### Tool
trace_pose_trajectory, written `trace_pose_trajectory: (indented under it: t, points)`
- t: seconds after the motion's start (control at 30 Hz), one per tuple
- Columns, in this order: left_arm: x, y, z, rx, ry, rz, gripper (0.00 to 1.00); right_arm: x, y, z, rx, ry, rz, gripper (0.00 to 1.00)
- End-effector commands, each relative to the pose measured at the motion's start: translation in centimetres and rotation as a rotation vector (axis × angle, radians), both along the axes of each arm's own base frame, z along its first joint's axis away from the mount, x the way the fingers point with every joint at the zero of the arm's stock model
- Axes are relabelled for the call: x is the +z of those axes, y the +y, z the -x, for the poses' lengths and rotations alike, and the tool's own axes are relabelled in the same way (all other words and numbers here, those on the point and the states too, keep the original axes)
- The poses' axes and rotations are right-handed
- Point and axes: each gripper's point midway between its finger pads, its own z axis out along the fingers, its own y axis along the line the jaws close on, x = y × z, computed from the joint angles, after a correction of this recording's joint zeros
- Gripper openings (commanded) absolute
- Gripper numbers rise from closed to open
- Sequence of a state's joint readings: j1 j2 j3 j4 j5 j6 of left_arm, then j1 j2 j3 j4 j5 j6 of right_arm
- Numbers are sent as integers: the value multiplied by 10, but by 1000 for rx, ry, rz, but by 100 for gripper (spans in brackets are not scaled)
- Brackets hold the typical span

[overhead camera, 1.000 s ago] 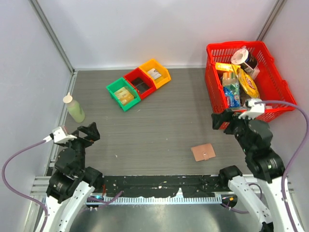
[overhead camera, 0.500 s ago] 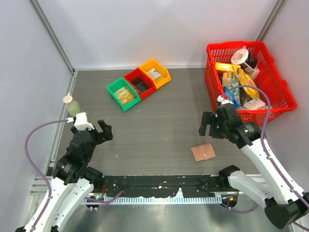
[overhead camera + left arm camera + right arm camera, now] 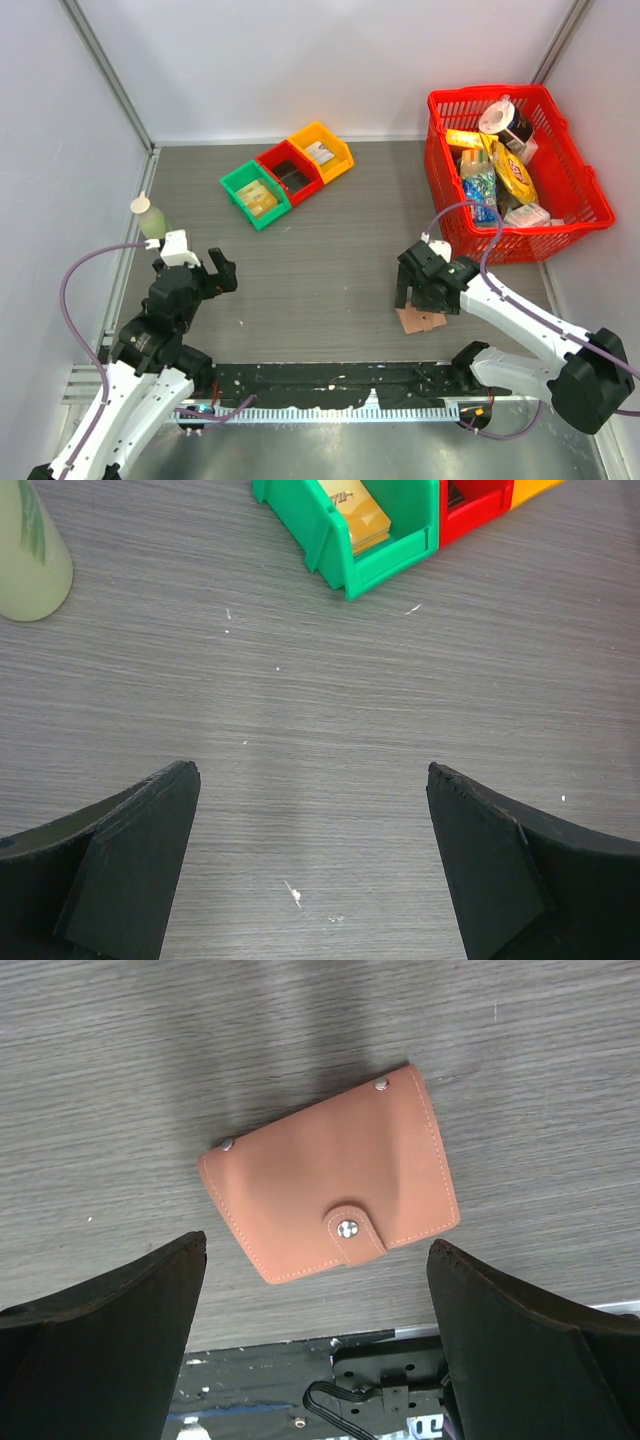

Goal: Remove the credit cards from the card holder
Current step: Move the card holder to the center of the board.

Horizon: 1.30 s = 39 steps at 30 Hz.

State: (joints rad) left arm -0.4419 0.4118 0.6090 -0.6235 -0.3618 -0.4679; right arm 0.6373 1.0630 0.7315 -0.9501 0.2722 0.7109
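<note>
The card holder (image 3: 330,1185) is a tan leather wallet lying closed and flat on the grey table, its snap tab fastened. In the top view the card holder (image 3: 424,322) lies near the front edge, partly under my right gripper (image 3: 414,292). My right gripper (image 3: 315,1248) hovers open just above it, its fingers touching nothing. The credit cards are hidden inside the closed holder. My left gripper (image 3: 222,272) is open over bare table at the left; in its wrist view the left gripper (image 3: 312,770) holds nothing.
Green (image 3: 255,195), red (image 3: 290,172) and yellow (image 3: 322,150) bins stand at the back centre. A red basket (image 3: 585,205) full of groceries stands at the back right. A pale green bottle (image 3: 155,225) stands by the left wall. The black base rail (image 3: 400,1380) runs just in front of the holder.
My right arm has swung down and to the left from beside the basket to hover over the card holder. My left arm has moved down and to the right. Both grippers stayed open.
</note>
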Motion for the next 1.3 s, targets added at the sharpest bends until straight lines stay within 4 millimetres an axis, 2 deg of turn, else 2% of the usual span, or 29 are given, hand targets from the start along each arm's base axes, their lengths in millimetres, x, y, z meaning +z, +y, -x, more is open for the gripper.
trace_pose_trajectory:
  t: [0.0,0.23,0.33,0.43,0.57,0.73,0.83,0.9,0.97,1.03,1.1,1.17,1.27]
  points:
    - [20,3,-1,13,-53,24,100,-11,4,-12,-82,-60,-3,96]
    - [21,4,-1,14,-63,22,100,-42,10,1,-75,-11,-8,96]
    - [20,4,-2,15,-60,18,100,-54,23,3,-26,1,-7,95]
    - [21,4,-1,14,-59,19,100,-58,49,-7,43,-29,-36,91]
    - [20,2,0,5,-56,26,100,-58,91,-23,226,-44,-6,90]
    - [25,-4,3,-46,-77,31,100,-54,158,-46,524,-57,54,90]
    - [28,-5,5,-63,-97,39,100,-51,192,-50,681,-41,23,91]
    - [32,-12,7,-112,-119,41,100,-39,210,-57,714,-56,-8,92]
    - [34,-13,6,-113,-136,49,100,-8,231,-69,721,-133,-67,94]
    - [32,-12,3,-94,-125,57,100,16,235,-79,687,-199,-85,96]
    - [22,-16,-1,-96,-67,51,100,32,227,-89,622,-257,-64,98]
    - [5,-19,-4,-90,35,37,100,36,210,-96,541,-284,-27,99]
    - [-15,-29,-10,-105,177,19,100,22,184,-101,423,-234,-33,99]
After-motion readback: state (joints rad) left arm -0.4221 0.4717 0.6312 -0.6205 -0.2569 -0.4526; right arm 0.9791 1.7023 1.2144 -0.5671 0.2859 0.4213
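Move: The card holder lies flat under the open right hand, about 2 cm back, 1 cm to the left and 6 cm below. The green tray stands some 26 cm ahead and 35 cm to the left of that hand, with the red tray about 31 cm ahead and 28 cm left. The red basket stands roughly 28 cm ahead and 18 cm right. From the left hand, the card holder is about 42 cm right, 7 cm back and 18 cm below. Down about 5 cm and slightly back goes the right hand onto the card holder, its fingers wide. It then sweeps quickly left and somewhat forward, some 20 cm low over the board, dragging the holder towards the middle while turning counter-clockwise about 35 degrees. Last it rises about 5 cm clear, fingers still wide. ##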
